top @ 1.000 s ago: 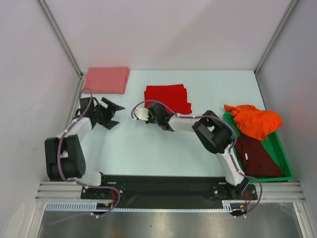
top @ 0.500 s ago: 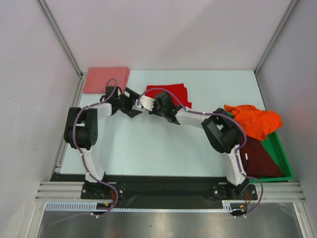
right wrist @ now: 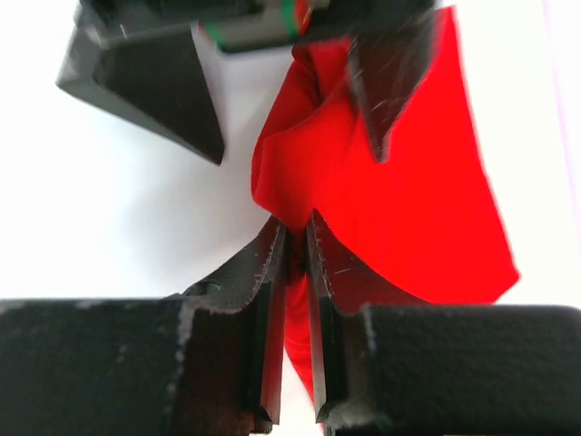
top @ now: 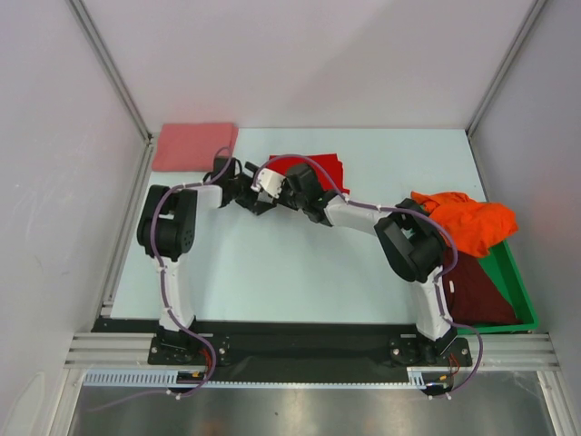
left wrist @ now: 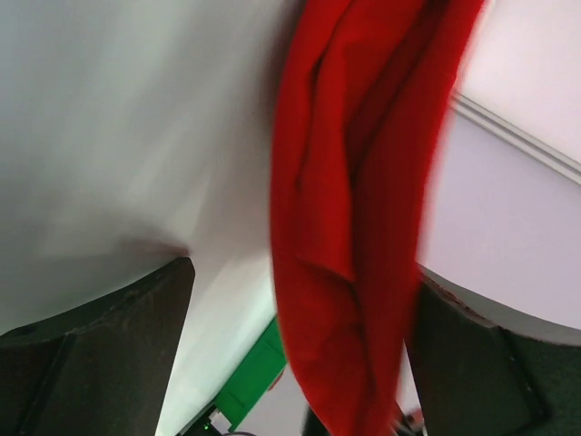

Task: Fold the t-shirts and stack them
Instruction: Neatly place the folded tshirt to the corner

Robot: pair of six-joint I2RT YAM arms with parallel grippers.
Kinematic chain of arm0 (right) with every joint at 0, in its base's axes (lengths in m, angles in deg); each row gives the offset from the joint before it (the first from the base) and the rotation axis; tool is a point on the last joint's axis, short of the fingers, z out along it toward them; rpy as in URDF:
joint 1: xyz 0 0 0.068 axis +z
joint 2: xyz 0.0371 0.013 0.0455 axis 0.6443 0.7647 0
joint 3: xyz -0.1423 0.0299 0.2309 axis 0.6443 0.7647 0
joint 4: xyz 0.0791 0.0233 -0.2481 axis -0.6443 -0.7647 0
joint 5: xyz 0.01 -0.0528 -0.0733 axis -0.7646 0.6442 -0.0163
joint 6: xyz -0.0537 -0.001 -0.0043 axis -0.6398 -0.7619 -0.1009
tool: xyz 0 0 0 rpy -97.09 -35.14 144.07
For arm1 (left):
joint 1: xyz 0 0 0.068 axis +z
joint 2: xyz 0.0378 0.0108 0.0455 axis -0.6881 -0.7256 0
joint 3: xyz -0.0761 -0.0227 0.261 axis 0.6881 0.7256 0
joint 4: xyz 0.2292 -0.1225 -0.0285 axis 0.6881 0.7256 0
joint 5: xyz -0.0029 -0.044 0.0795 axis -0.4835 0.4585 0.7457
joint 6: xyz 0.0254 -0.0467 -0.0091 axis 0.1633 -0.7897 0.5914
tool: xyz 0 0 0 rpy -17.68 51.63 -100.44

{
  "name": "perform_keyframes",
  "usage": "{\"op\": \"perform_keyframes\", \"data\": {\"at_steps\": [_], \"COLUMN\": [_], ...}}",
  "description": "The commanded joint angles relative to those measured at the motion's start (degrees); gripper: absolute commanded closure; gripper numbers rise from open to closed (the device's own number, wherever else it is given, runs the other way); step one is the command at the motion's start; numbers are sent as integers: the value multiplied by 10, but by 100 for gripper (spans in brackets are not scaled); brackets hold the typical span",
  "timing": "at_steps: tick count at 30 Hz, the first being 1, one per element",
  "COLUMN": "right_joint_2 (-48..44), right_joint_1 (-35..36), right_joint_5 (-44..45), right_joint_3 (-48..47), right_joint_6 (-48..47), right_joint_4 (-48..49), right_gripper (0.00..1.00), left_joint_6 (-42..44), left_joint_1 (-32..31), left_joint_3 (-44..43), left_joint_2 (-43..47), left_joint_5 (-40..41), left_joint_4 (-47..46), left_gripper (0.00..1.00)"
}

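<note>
The bright red t-shirt (top: 318, 169) lies folded at the back centre, its left edge lifted. My right gripper (right wrist: 295, 234) is shut on a pinched fold of that red cloth (right wrist: 408, 209). My left gripper (left wrist: 300, 350) is open wide, its fingers (left wrist: 100, 363) straddling the hanging red fold (left wrist: 354, 227) without pressing it. From above, the left gripper (top: 247, 195) and right gripper (top: 272, 193) meet at the shirt's left edge. A salmon-pink t-shirt (top: 193, 145) lies folded at the back left. The orange t-shirt (top: 467, 224) and dark maroon t-shirt (top: 472, 286) are crumpled at the right.
A green plastic bin (top: 522, 295) at the right edge holds the orange and maroon shirts. Grey walls with metal posts close in the table on three sides. The right forearm crosses the middle of the table, while the left forearm is over its left side.
My left arm has swung right from beside the pink shirt to the red shirt's left edge. My right gripper has closed on the red cloth and lifted its edge.
</note>
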Motion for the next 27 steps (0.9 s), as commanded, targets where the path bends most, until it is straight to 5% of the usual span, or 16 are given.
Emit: {"op": "perform_keyframes", "data": {"at_steps": [1,9,13,17,18,20,27], "right_joint_2": [-47,-57,-60,-78,-88,-125,-299], "right_joint_1": [0,-1,-5,-15,-17,-17,-9], "right_joint_5": [-17,-21,-19,-11,3,55,130], "right_joint_3": [-2,25,36,50,60,82,145], "right_joint_6": [12,26,46,115,136,193,353], "right_joint_4": [48,61,72,75,84,80,-97], "right_gripper": [84,83,77,47,23,1,0], "left_joint_6": [-3,32,47,140,198,249,467], "left_joint_1": [-11,-12,-13,-13,-15,-16,-15], "left_joint_3": [-38,-76,-70,-101,-115,-143,-303], "left_joint_2": [-17,-45,-41,-12,1,11,-14], "left_joint_5": [37,55,40,72,104,119,89], "left_joint_4": [22,-3,-46,-13,14,47,162], "left_gripper": [6,26,71,99,100,100,100]}}
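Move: Just ahead of the left hand, about 3 cm on, the red t-shirt's bunched left edge stands between its open fingers, already pinched by the right hand. The red t-shirt's middle lies some 3 cm ahead of the left hand, 11 cm to its right and 4 cm lower; the folded pink t-shirt is roughly 12 cm ahead, 18 cm to the left and 4 cm lower. From the right hand the red t-shirt's middle is about 4 cm ahead, 10 cm right, 8 cm down. Easing about 3 cm forward around the raised edge, the left hand shuts its fingers on the red cloth while the right keeps its pinch. The right then opens wide, lets go and backs off to the right and up, some 11 cm in all, drawing slightly back. Meanwhile the left pulls forward and lifts, its wrist turning about 35 degrees. ##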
